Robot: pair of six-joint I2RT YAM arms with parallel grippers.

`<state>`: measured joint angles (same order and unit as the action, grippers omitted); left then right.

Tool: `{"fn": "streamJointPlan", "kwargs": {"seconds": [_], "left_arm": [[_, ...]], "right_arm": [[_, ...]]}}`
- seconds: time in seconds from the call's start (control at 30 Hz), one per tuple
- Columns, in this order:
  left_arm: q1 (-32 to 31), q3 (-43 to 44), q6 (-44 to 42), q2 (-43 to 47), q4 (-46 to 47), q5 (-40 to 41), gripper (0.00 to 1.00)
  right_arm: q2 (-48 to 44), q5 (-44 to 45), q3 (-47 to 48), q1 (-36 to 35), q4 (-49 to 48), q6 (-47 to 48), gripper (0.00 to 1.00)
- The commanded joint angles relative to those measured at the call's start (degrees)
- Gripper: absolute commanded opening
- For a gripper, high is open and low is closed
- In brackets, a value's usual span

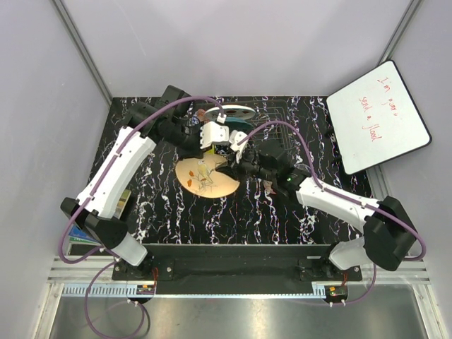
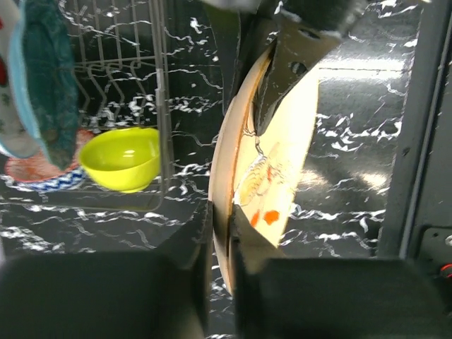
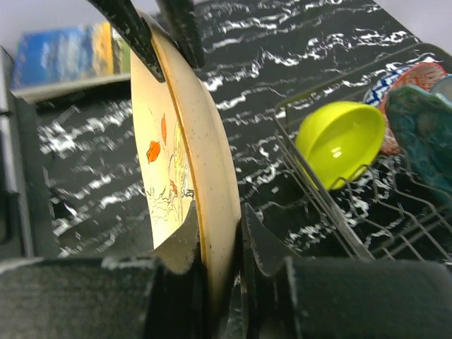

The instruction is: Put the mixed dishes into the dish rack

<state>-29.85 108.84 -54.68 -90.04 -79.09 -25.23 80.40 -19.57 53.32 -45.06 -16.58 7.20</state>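
Observation:
The peach floral plate (image 1: 205, 178) is gripped at its rim by both grippers, just in front of the dish rack (image 1: 286, 134). My left gripper (image 2: 223, 244) is shut on the plate's (image 2: 282, 155) far edge. My right gripper (image 3: 220, 244) is shut on the same edge of the plate (image 3: 169, 134). The wire rack (image 2: 159, 106) holds the lime-yellow bowl (image 2: 120, 159), the red patterned bowl (image 2: 32, 169) and the upright teal plate (image 2: 49, 78). These also show in the right wrist view: bowl (image 3: 339, 141), teal plate (image 3: 424, 120). The pink mug is partly visible under the right arm.
A white board with red writing (image 1: 378, 123) leans at the back right. A blue-green book (image 3: 63, 53) lies at the table's left edge. Both arms cross over the middle of the black marbled table (image 1: 212, 226).

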Motion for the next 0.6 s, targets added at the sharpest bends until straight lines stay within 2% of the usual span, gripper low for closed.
{"fn": "streamJointPlan", "kwargs": {"seconds": [0.0,0.03,0.1,0.13,0.3,0.43,0.57], "left_arm": [[1.3,-3.2,9.9,3.2,9.0,3.2,0.37],[2.8,-3.8,12.0,3.4,10.7,3.3,0.62],[5.0,-4.3,16.1,3.9,14.2,1.9,0.79],[7.8,-4.2,19.6,4.2,15.5,0.5,0.99],[17.1,-1.8,28.5,2.8,20.0,-6.5,0.99],[24.4,-5.3,33.6,1.6,21.3,-11.5,0.99],[25.5,-12.1,35.0,1.2,23.5,-9.7,0.99]], "right_arm": [[-4.1,3.3,3.0,0.5,1.8,13.2,0.0],[-4.0,4.6,4.3,0.7,2.9,14.9,0.0],[-4.6,7.5,5.3,1.2,5.6,19.9,0.0],[-4.9,8.3,5.8,1.6,6.1,21.5,0.0],[-8.0,13.0,8.4,3.0,8.4,29.7,0.0],[-9.6,15.2,11.2,4.2,8.4,34.4,0.0],[-9.2,16.7,14.4,5.1,6.6,39.9,0.0]]}}
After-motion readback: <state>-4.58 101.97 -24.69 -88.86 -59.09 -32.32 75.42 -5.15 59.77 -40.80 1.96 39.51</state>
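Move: Both hands already pinch the cream plate. From the right hand, the free rack space just in front of the teal plate lies about 12 cm ahead, 1 cm to its right and 12 cm below. At about that same depth, the green bowl stands some 9 cm ahead and 7 cm left, the teal plate 15 cm ahead and 3 cm right, and the pink mug 5 cm back and 16 cm right. From the left hand, that free space is about 9 cm ahead, 12 cm right and 17 cm below. The left fingers open wide and let go of the cream plate's upper edge, and that hand clears out forward and to the left, about 10 cm each way, swinging some 40 degrees counter-clockwise. The right hand keeps its pinch and carries the plate alone to the right and forward towards the rack, dipping about 4 cm and then rising to end a little above its starting height, while its fingers tip down and swing clockwise to turn the plate up on edge. ##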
